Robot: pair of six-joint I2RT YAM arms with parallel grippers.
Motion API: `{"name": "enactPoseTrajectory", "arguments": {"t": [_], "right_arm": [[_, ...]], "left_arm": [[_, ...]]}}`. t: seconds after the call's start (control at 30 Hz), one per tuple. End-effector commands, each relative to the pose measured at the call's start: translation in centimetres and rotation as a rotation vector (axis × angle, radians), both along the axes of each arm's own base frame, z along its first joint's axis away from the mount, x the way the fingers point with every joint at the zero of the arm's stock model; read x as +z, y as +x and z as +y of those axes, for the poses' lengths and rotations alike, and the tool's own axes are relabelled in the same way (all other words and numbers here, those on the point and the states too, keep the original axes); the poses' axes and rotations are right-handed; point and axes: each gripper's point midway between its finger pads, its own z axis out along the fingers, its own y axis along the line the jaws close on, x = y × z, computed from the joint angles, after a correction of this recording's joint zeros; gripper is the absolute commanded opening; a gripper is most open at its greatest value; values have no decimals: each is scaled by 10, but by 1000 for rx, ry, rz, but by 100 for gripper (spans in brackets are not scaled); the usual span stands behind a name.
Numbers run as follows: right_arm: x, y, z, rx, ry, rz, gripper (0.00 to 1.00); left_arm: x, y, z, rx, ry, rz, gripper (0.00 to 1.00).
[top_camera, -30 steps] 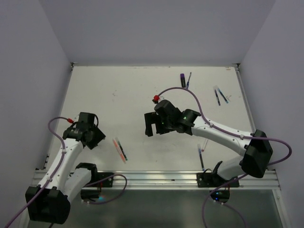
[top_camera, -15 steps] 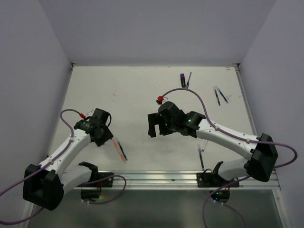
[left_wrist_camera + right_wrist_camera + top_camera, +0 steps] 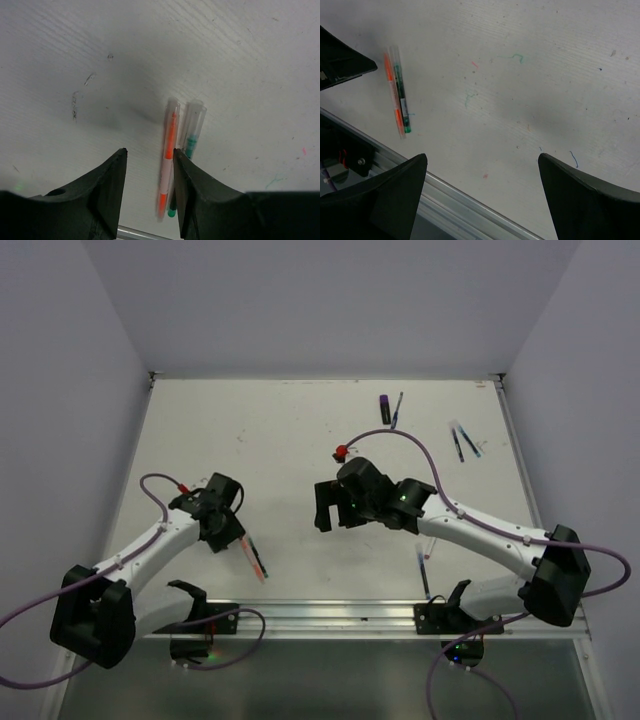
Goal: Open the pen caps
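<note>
An orange pen (image 3: pixel 169 155) and a green pen (image 3: pixel 191 137) lie side by side on the white table, their clear pen caps (image 3: pixel 173 106) pointing away from me. In the top view the pair (image 3: pixel 253 555) sits near the front rail. My left gripper (image 3: pixel 150 150) hangs just above them, open. The orange pen runs between its fingers without being clamped, and the green pen passes beneath the right finger. My right gripper (image 3: pixel 481 156) is wide open over bare table at mid-table (image 3: pixel 330 512), holding nothing. It sees the same two pens (image 3: pixel 397 92) at its upper left.
A purple marker (image 3: pixel 384 406) and a thin blue pen (image 3: pixel 398 409) lie at the back. Two more pens (image 3: pixel 463 441) lie at the back right, and two pens (image 3: pixel 422 570) near the right arm's base. The metal rail (image 3: pixel 330 615) runs along the near edge.
My left arm has swung right and forward until its gripper came over the orange and green pens, its jaws narrowing a little. The right gripper drifted slightly right, still wide open.
</note>
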Motion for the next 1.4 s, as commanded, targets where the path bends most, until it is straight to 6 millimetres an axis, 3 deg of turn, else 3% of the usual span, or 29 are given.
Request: {"name": "enactPoseTrajectory", "arguments": {"t": [0.0,0.33,0.6,0.7,0.87,0.97,1.1,1.2,1.23,1.3,1.33,1.37], "right_arm": [[17,5,1,-26,52,-45,98],[14,3,-5,-40,52,-47,98],[15,3,-6,-46,48,-54,98],[14,3,-7,-48,42,-53,98],[12,4,-8,-51,35,-54,98],[11,4,-8,-50,34,-53,98],[9,2,-7,-39,34,-47,98],[6,-1,-4,-8,42,-41,98],[10,0,3,11,73,-49,98],[7,-11,19,98,134,-16,97],[19,-9,37,140,222,-45,97],[25,-22,52,218,304,-9,96]], "left_arm": [[-7,10,-6,12,-5,-26,45],[-19,12,-9,2,14,-11,45],[-36,0,-3,-5,67,45,42],[-38,-4,-1,-12,80,54,33],[-36,-9,5,-28,100,48,3],[-33,-9,2,-50,79,39,0],[-12,-6,0,-70,70,4,0],[26,1,-2,-123,49,-97,0],[52,10,-10,-153,-6,-205,0],[80,15,-38,-303,-144,-324,0],[114,28,-57,-355,-246,-504,0],[123,28,-70,-403,-316,-563,0]]}}
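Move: The orange pen's middle lies about 4 cm back and 3 cm to the right of my left hand, some 3 cm below; its clear-capped end reaches up almost beneath my half-open fingers. The green pen lies close along its right side, its middle about 3 cm back and 4 cm right of my left hand. From my right hand the orange pen is roughly 23 cm left, 5 cm back and 14 cm down. I lower my left hand about 3 cm, easing slightly right, until my fingers straddle the orange pen near its clear-capped end, then shut them and pinch it there. After a short hold low down I lift it quickly, some 9 cm, drifting a little right and forward, while the wrist tilts the fingertips forward about 20 degrees. ##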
